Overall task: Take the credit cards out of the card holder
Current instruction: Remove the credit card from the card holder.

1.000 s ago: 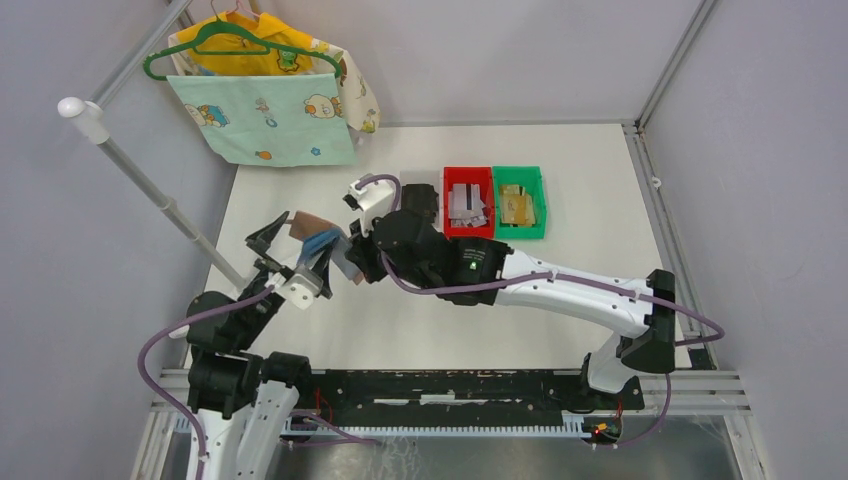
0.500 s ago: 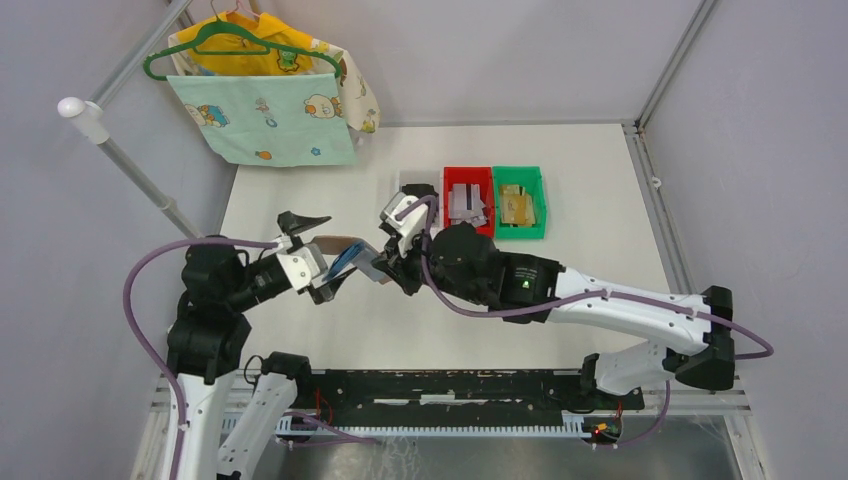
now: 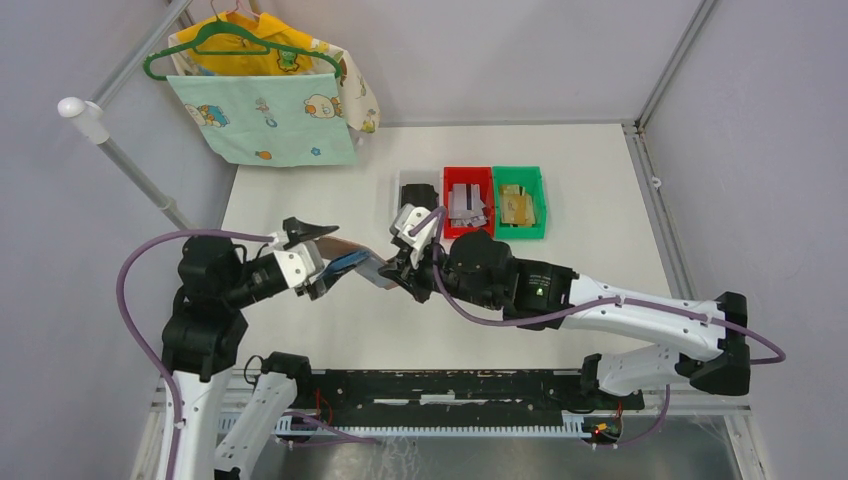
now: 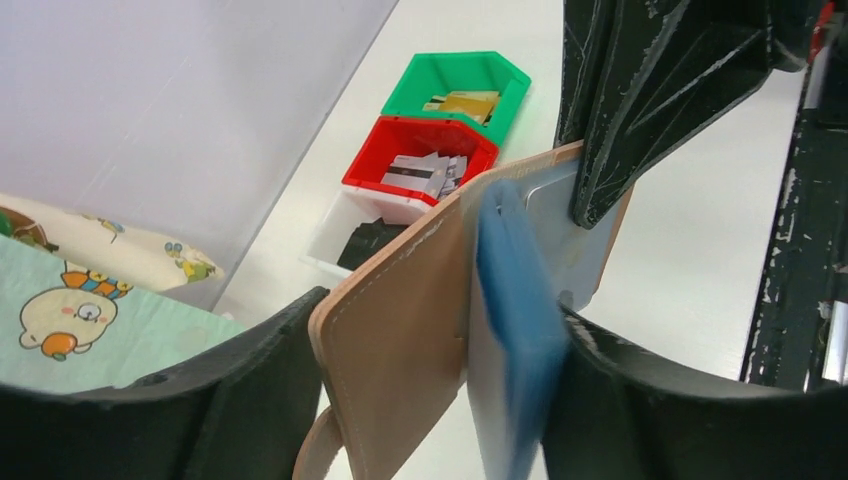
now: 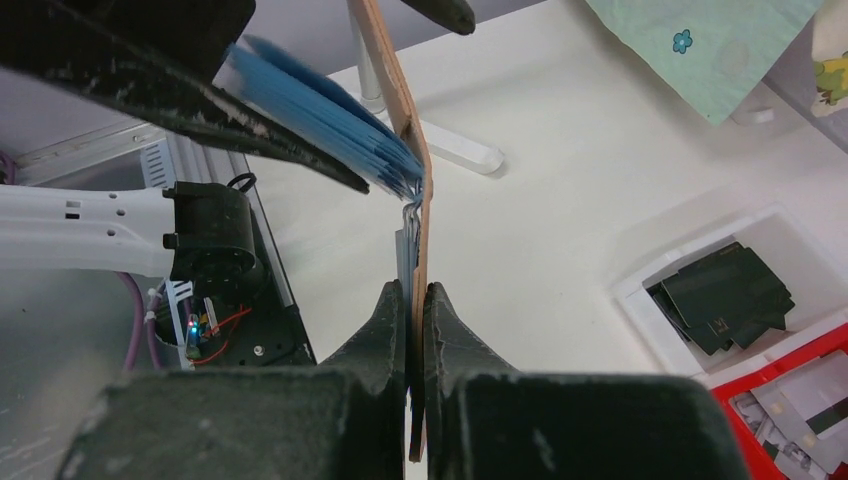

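The card holder (image 3: 336,245) hangs in the air over the table's left part, its pinkish-tan cover (image 4: 400,330) spread away from the blue sleeves (image 4: 515,310). My left gripper (image 3: 322,258) straddles it with the jaws wide, one finger against the cover and the other against the sleeves (image 5: 320,125). My right gripper (image 3: 397,272) is shut on the holder's far edge (image 5: 422,230). There it pinches the tan flap together with a thin pale grey credit card (image 4: 560,225). One black finger (image 4: 620,130) of the right gripper lies over that card.
At the back stand a red bin (image 3: 446,205) holding grey cards, a green bin (image 3: 541,203) with golden ones, and a white tray (image 5: 640,300) of black items. Printed cloths on a green hanger (image 3: 262,115) and a slanted pole (image 3: 140,175) stand at the left.
Both grippers have carried the holder right and towards the near edge. The left arm has swung round to the right. Its jaws have narrowed onto the holder. The right gripper has stayed shut.
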Robot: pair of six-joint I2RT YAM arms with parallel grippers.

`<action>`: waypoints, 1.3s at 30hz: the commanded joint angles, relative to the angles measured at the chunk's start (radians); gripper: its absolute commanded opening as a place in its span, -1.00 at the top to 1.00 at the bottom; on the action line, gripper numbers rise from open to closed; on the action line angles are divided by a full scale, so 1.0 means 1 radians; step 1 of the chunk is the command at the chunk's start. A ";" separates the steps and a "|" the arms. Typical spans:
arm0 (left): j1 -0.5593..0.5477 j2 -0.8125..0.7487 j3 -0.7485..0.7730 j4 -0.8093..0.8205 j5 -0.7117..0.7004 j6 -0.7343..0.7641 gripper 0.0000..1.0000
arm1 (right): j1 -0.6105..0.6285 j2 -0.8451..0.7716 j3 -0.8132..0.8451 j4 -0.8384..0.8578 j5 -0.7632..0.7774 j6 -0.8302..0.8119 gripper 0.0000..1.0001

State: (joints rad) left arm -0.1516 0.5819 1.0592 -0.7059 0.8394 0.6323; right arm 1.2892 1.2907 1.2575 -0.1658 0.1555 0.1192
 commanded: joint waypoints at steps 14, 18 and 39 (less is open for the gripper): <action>0.006 0.292 0.238 -0.527 0.266 0.209 0.45 | 0.003 -0.113 -0.089 0.199 -0.028 -0.050 1.00; 0.006 0.321 0.255 -0.508 0.228 0.209 0.94 | -0.002 -0.136 -0.120 0.204 -0.028 -0.067 0.99; -0.042 0.527 0.402 -0.761 0.245 0.332 0.96 | -0.255 0.072 0.075 0.027 -0.782 -0.137 -0.74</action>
State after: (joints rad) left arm -0.1646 1.1095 1.4094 -1.4178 1.0306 0.9253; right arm 1.0382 1.3090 1.2831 -0.1448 -0.4141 -0.0071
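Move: Right between the two hands and level with them hangs the open card holder. Its middle is about 6 cm to the left hand's right, with the fanned blue sleeves between that hand's open fingers. From the right hand, already pinching the holder's right end, its middle lies about 6 cm left and 2 cm ahead. The white box of black cards stands some 26 cm ahead, 18 cm right and 32 cm below the left hand, with the red box 12 cm right of the white one. Closing on the sleeves and tan cover together, the left fingers pinch the card holder while that hand sinks about 5 cm, eases 2 cm right and tips and rolls some 35 degrees with its fingers more downward. The right hand keeps its pinch at first, then opens wide and lets go, backing about 3 cm to the right and forward before swinging back left around the free edge, turning some 20 degrees counter-clockwise. ##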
